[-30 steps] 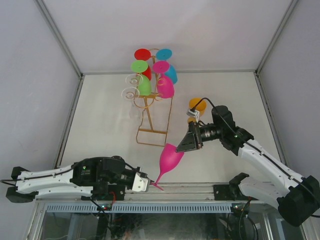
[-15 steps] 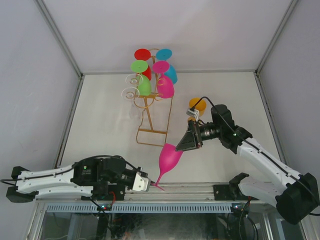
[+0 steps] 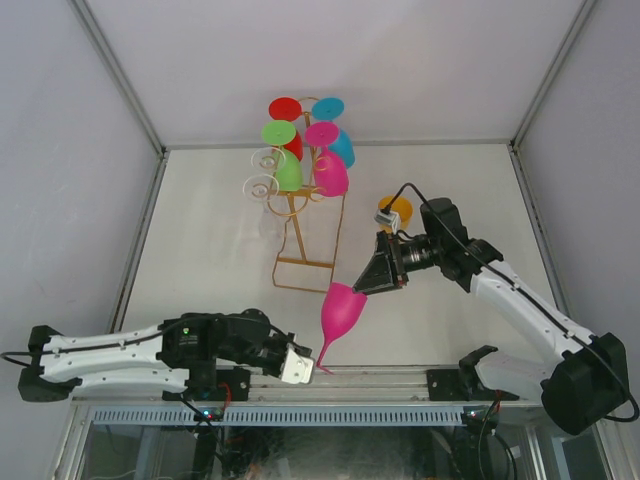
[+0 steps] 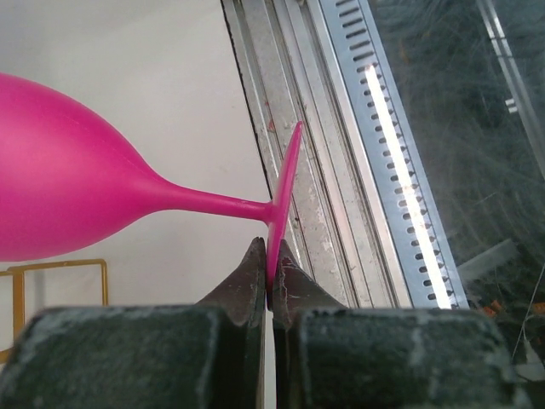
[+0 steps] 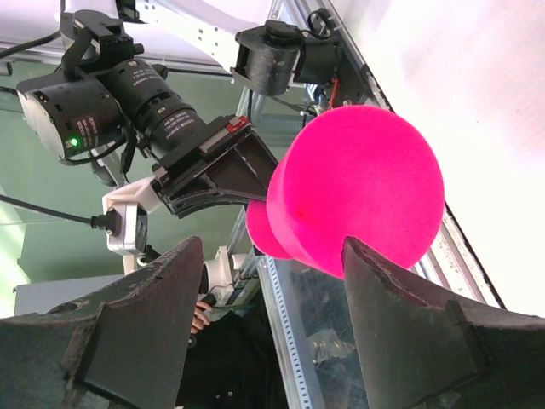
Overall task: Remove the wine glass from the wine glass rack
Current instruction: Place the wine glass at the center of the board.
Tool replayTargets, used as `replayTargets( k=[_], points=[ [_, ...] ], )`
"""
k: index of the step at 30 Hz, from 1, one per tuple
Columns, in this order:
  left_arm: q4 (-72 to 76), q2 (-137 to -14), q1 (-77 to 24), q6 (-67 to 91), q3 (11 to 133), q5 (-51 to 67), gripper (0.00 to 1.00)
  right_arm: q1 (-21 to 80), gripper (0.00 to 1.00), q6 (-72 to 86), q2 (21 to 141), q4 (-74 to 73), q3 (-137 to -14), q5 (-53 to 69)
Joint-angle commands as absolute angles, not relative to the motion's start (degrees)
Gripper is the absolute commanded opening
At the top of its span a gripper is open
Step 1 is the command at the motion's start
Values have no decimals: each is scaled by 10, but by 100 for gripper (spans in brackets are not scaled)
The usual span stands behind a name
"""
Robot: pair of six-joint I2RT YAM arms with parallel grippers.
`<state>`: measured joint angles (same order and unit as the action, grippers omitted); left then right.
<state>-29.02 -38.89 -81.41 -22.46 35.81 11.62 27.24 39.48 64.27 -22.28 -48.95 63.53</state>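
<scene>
A pink wine glass (image 3: pixel 338 312) stands off the rack, tilted, its foot low by the table's near rail. My left gripper (image 4: pixel 271 252) is shut on the thin edge of that foot; the stem and bowl (image 4: pixel 60 183) stretch away to the left. My right gripper (image 3: pixel 377 276) is open beside the top of the bowl (image 5: pixel 358 183), its fingers (image 5: pixel 170 290) spread at the bowl's rim and closed on nothing. The gold wine glass rack (image 3: pixel 305 240) stands mid-table behind, with red, cyan, green, pink, blue and clear glasses hanging on it.
An orange glass (image 3: pixel 398 209) sits on the table behind my right arm. The metal rail (image 4: pixel 341 170) of the near table edge runs just right of the held foot. The rack's loop base (image 3: pixel 303 275) lies close to the pink glass. Grey walls enclose the table.
My right gripper has widened and drawn slightly up and away from the bowl. My left wrist has turned and shifted right with the foot, and the glass stands a little more upright.
</scene>
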Motion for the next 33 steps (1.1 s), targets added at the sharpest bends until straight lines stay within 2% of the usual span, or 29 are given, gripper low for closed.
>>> replayTargets(
  k=[1,9,12,22,27,33],
  points=[
    [-291,-394,-815,-252,380,102,0,266,65,351,657,-248,-515,653],
    [-309,-400,-827,-291,380,47,0,271,62,340,680,-255,-530,662],
    [-309,-407,-836,-307,380,26,0,275,53,337,685,-257,-538,669],
    [-306,-422,-860,-339,394,-10,0,299,56,318,705,-282,-555,635],
    [-303,-429,-864,-340,398,-4,0,308,47,331,706,-267,-559,647],
    [-305,-437,-875,-341,405,-10,0,319,45,324,708,-266,-570,663]
  ],
)
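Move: The pink wine glass is still pinched by its foot in the shut left fingers, and its bowl lies about 11 cm ahead of the left hand, 5 cm to the right and some 5 cm higher. From the open right hand the bowl is roughly 4 cm to the left, 4 cm back and 3 cm lower. The upright yellow glass stands about 13 cm ahead of the right hand and 5 cm to its right, the rack's near bar 3 cm ahead and 13 cm left, both well below. The left hand keeps its pinch on the foot and brings the pink glass towards the right hand, sinking about 2.5 cm and easing 2 cm forward while the wrist tilts some 15 degrees so that the mouth end swings upward. Meanwhile the right hand edges about 1.5 cm to its left and slightly down in small bobs, turning a little counter-clockwise and ending a touch farther back, its fingers narrowing by about a third from wide open as the tips come around the near side of the bowl's rim, without yet visibly clamping it. ##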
